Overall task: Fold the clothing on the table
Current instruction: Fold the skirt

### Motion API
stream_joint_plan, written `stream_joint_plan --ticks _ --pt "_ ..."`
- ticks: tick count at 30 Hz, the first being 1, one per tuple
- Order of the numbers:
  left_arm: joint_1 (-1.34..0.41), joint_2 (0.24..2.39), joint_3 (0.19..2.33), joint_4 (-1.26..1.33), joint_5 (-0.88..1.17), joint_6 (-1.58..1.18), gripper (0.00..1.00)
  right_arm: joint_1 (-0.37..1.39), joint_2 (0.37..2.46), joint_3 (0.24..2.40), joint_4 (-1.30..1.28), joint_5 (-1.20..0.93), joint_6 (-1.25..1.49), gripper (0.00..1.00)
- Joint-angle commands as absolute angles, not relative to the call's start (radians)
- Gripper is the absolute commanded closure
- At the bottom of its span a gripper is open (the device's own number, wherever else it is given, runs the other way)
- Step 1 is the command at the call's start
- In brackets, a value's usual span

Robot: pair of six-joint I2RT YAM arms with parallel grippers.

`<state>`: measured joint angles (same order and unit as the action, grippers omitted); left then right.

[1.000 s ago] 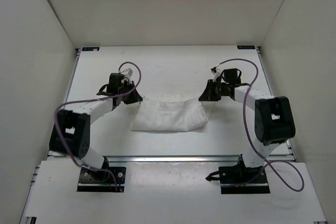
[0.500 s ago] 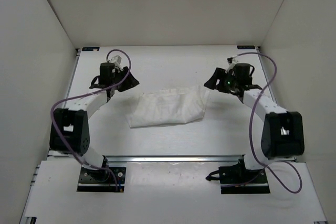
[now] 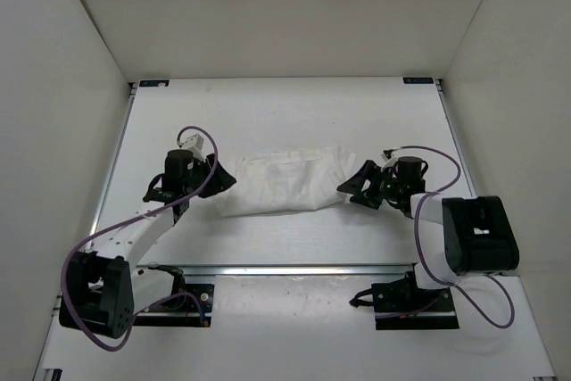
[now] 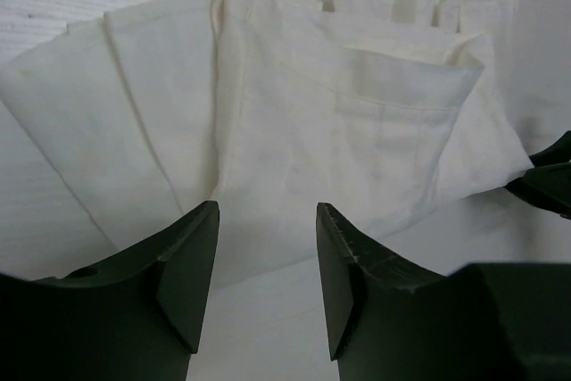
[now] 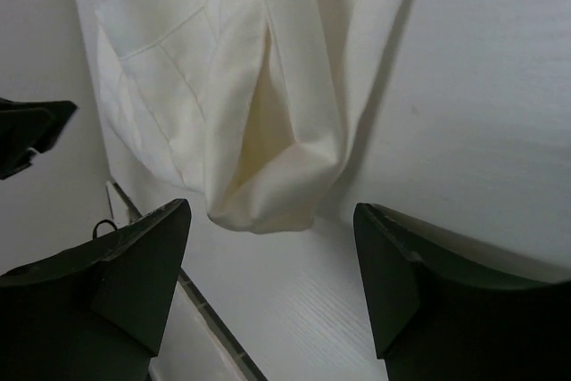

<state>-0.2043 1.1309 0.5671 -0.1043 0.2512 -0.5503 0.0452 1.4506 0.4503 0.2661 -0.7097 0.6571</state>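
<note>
The clothing [image 3: 284,182] is a creased white garment lying folded in a wide strip across the middle of the table [image 3: 294,113]. My left gripper [image 3: 223,183] hovers at its left end and is open. In the left wrist view the clothing [image 4: 312,131] spreads out just ahead of the left gripper [image 4: 266,256], with its near edge between the fingertips. My right gripper [image 3: 350,187] is open at the right end. In the right wrist view a rounded corner of the clothing [image 5: 241,86] hangs just ahead of the right gripper [image 5: 272,256], with nothing between the jaws.
A silver rail [image 3: 294,269] runs along the table's near edge, and small black brackets [image 3: 153,84] [image 3: 417,80] mark the far corners. White walls [image 3: 62,104] close in the left, right and back. Purple cables [image 3: 192,186] loop over both arms.
Both grippers let go of the clothing's far corners and opened. The arms swung back, then came toward the near side to the garment's left and right ends. The clothing settled flatter.
</note>
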Motion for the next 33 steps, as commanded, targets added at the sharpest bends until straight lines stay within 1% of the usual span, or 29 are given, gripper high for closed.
stream_joint_plan --ticks 1,4,6,7,8,9,10,11,12,13,17,21,26,28,29,30,31,32,33 --pt "-0.222 1.108 0.511 -0.088 0.230 -0.569 0.42 0.046 1.531 0.431 0.553 -0.827 0.773 0.29" --pt "-0.235 1.127 0.473 -0.060 0.219 -0.581 0.42 0.055 1.585 0.411 0.630 -0.848 0.821 0.29" --pt "-0.236 1.144 0.472 -0.063 0.213 -0.580 0.42 0.064 1.607 0.420 0.617 -0.819 0.812 0.32" --pt "-0.239 1.152 0.469 -0.067 0.213 -0.580 0.43 0.075 1.609 0.426 0.595 -0.816 0.805 0.37" --pt "-0.239 1.155 0.465 -0.060 0.219 -0.580 0.42 0.077 1.618 0.439 0.588 -0.819 0.799 0.47" --pt "-0.235 1.160 0.462 -0.067 0.212 -0.577 0.42 0.083 1.624 0.437 0.583 -0.813 0.795 0.61" --pt "-0.242 1.163 0.457 -0.055 0.204 -0.581 0.42 0.086 1.635 0.445 0.580 -0.810 0.792 0.68" --pt "-0.236 1.160 0.450 -0.055 0.201 -0.584 0.42 0.086 1.641 0.448 0.581 -0.804 0.796 0.78" --pt "-0.242 1.157 0.442 -0.057 0.195 -0.589 0.42 0.087 1.641 0.449 0.578 -0.811 0.796 0.94" --pt "-0.247 1.158 0.439 -0.058 0.192 -0.592 0.42 0.092 1.646 0.451 0.574 -0.810 0.796 1.00" --pt "-0.250 1.167 0.442 -0.087 0.172 -0.580 0.42 0.083 1.617 0.460 0.494 -0.760 0.760 1.00" --pt "-0.258 1.236 0.457 -0.101 0.170 -0.565 0.43 0.077 1.556 0.498 0.373 -0.719 0.689 1.00" --pt "-0.297 1.345 0.472 -0.084 0.193 -0.561 0.43 0.069 1.514 0.522 0.325 -0.709 0.657 1.00" --pt "-0.308 1.388 0.514 -0.075 0.202 -0.560 0.56 0.055 1.508 0.525 0.314 -0.706 0.652 1.00" --pt "-0.311 1.416 0.528 -0.078 0.209 -0.551 0.72 0.048 1.502 0.529 0.310 -0.700 0.652 1.00" --pt "-0.311 1.455 0.579 -0.087 0.210 -0.536 0.78 0.038 1.505 0.541 0.299 -0.701 0.649 1.00" --pt "-0.319 1.488 0.607 -0.094 0.212 -0.531 0.89 0.020 1.499 0.564 0.281 -0.696 0.641 1.00" --pt "-0.322 1.535 0.680 -0.107 0.216 -0.523 0.96 0.011 1.512 0.577 0.264 -0.689 0.637 1.00" --pt "-0.322 1.598 0.762 -0.121 0.219 -0.517 0.99 0.002 1.511 0.621 0.218 -0.686 0.623 1.00"
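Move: The right hand's open fingers straddle the skirt's raised right end, about 3 cm to its left and 2 cm lower; the skirt's middle lies 15 cm left, 2 cm ahead. The left hand hovers over the left end: the folded layer's edge there is about 4 cm back, 1 cm right and 8 cm below, the near-left corner 7 cm back, 3 cm left, and the skirt's middle 13 cm right, 1 cm ahead. Leftward and slightly down, about 2.5 cm, the right hand moves onto the skirt's right end and pinches it, then draws it forward, right and a little up. The left hand sinks some 8 cm, easing back before sweeping right and forward as its fingers tip down about 15 degrees and close on the left end near the near edge. ##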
